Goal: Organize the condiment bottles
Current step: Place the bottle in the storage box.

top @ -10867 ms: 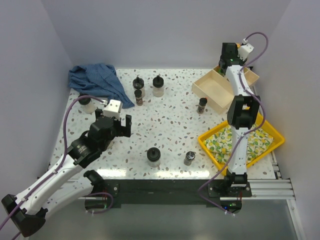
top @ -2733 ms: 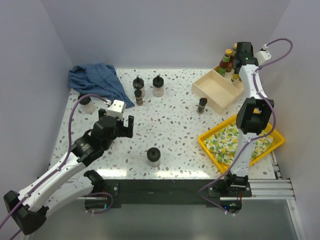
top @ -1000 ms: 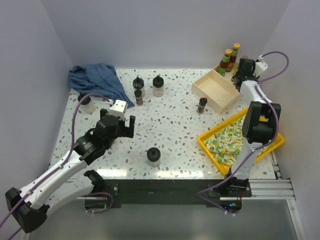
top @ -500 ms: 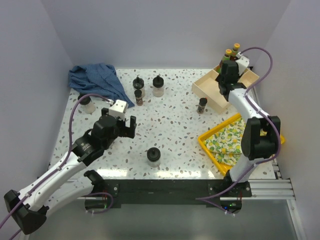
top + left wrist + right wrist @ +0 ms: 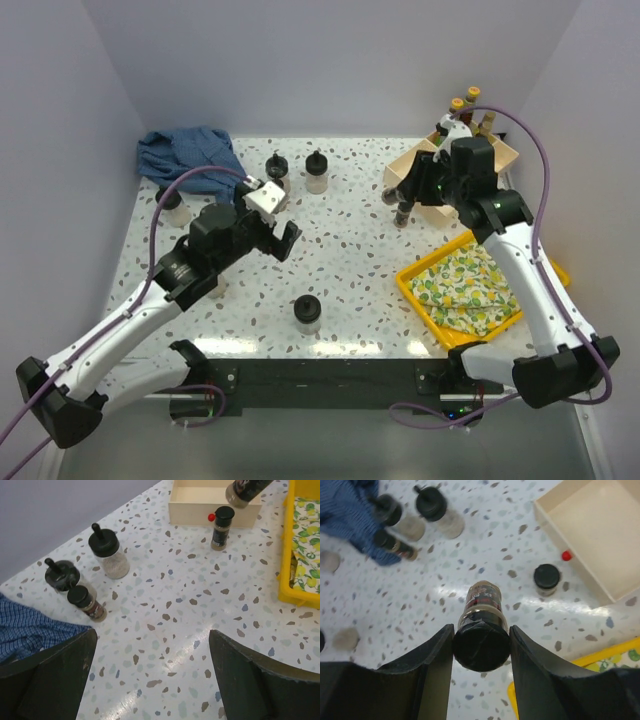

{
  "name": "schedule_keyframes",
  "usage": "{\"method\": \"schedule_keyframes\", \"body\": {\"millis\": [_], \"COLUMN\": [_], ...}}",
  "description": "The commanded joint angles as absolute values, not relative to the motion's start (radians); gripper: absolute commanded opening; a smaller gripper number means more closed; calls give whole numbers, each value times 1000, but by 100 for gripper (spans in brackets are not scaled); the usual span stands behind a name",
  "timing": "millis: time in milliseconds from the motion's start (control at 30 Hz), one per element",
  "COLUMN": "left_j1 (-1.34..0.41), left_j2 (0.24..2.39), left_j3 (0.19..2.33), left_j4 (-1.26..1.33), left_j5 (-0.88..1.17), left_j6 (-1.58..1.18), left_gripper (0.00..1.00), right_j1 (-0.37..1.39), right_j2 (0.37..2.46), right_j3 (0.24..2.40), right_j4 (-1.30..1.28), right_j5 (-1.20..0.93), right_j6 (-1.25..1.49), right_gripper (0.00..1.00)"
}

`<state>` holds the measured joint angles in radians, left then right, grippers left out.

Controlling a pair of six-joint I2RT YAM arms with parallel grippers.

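My right gripper (image 5: 481,650) is shut on a small dark shaker (image 5: 482,622) with a black lid, held in the air. In the top view the right gripper (image 5: 410,190) hangs by the beige tray's front left corner, near another black-lidded shaker (image 5: 402,212) standing on the table. My left gripper (image 5: 280,243) is open with nothing between its fingers, over the table's middle (image 5: 152,665). Ahead of it stand two black-lidded jars (image 5: 107,550) (image 5: 62,575) and a tiny shaker (image 5: 85,602). A squat jar (image 5: 307,312) stands near the front. Slim sauce bottles (image 5: 470,105) stand at the back right.
The beige divided tray (image 5: 445,175) sits at the back right, and a yellow tray (image 5: 545,275) with a lemon-print cloth lies in front of it. A blue cloth (image 5: 185,155) is bunched at the back left, with a pale jar (image 5: 172,205) near it. Walls close three sides.
My right arm swung left and forward from the tray's back corner to its front left corner, still holding the shaker. My left gripper moved up and right toward the table's middle.
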<state>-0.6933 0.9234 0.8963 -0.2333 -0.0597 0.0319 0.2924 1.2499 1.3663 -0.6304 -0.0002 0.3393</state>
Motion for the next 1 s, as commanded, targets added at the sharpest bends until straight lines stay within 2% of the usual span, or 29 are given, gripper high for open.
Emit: {"method": "schedule_keyframes", "body": {"millis": [0, 200, 367, 600, 733, 967], "left_j1": [-692, -693, -709, -755, -764, -764], "left_j2": [1023, 1172, 1259, 1316, 1319, 1293], "left_j3": [1041, 1170, 1236, 1244, 1244, 1204], "left_j4": [-152, -158, -133, -106, -101, -35], "left_j5": [150, 403, 586, 663, 660, 637], "left_j6": [176, 170, 140, 147, 144, 95], "left_gripper": [99, 100, 100, 98, 96, 97], "right_j1": [314, 333, 351, 359, 360, 364], "right_j2": [1163, 1123, 1108, 1109, 1109, 1075], "right_j3": [1384, 1391, 1376, 1379, 1376, 1295], "right_j4": [-776, -743, -678, -615, -597, -488], "right_j5": [-420, -690, -736, -778, -767, -741], "right_j6": [282, 319, 377, 437, 446, 520], "right_gripper": [0, 0, 0, 0, 0, 0]}}
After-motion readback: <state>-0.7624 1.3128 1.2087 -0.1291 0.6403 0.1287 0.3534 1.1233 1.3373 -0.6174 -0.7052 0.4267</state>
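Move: The bottle, held in the right gripper, is about 26 cm to the left hand's right, some 7 cm farther out and at nearly its height; a black-capped jar stands roughly 13 cm nearer the base than the left hand, 3 cm to its right, 23 below. From the right hand, the open left gripper is about 28 cm to the left, 8 cm back and 2 cm lower. A spice jar stands some 3 cm ahead of the right hand and 25 below, with the storage box 14 cm ahead, 12 to the right. The right arm, still pinching the bottle by its black cap, carries it back and left about 15 cm while rising some 5 cm, swinging counter-clockwise nearly 40 degrees with its left side rolling up, then eases almost to a stop in front of the other gripper. The left hand meets it with fingers kept wide open, sweeping right about 15 cm, rising a little and later drawing back slightly, and turning some 45 degrees clockwise so its fingers point at the bottle's body. ##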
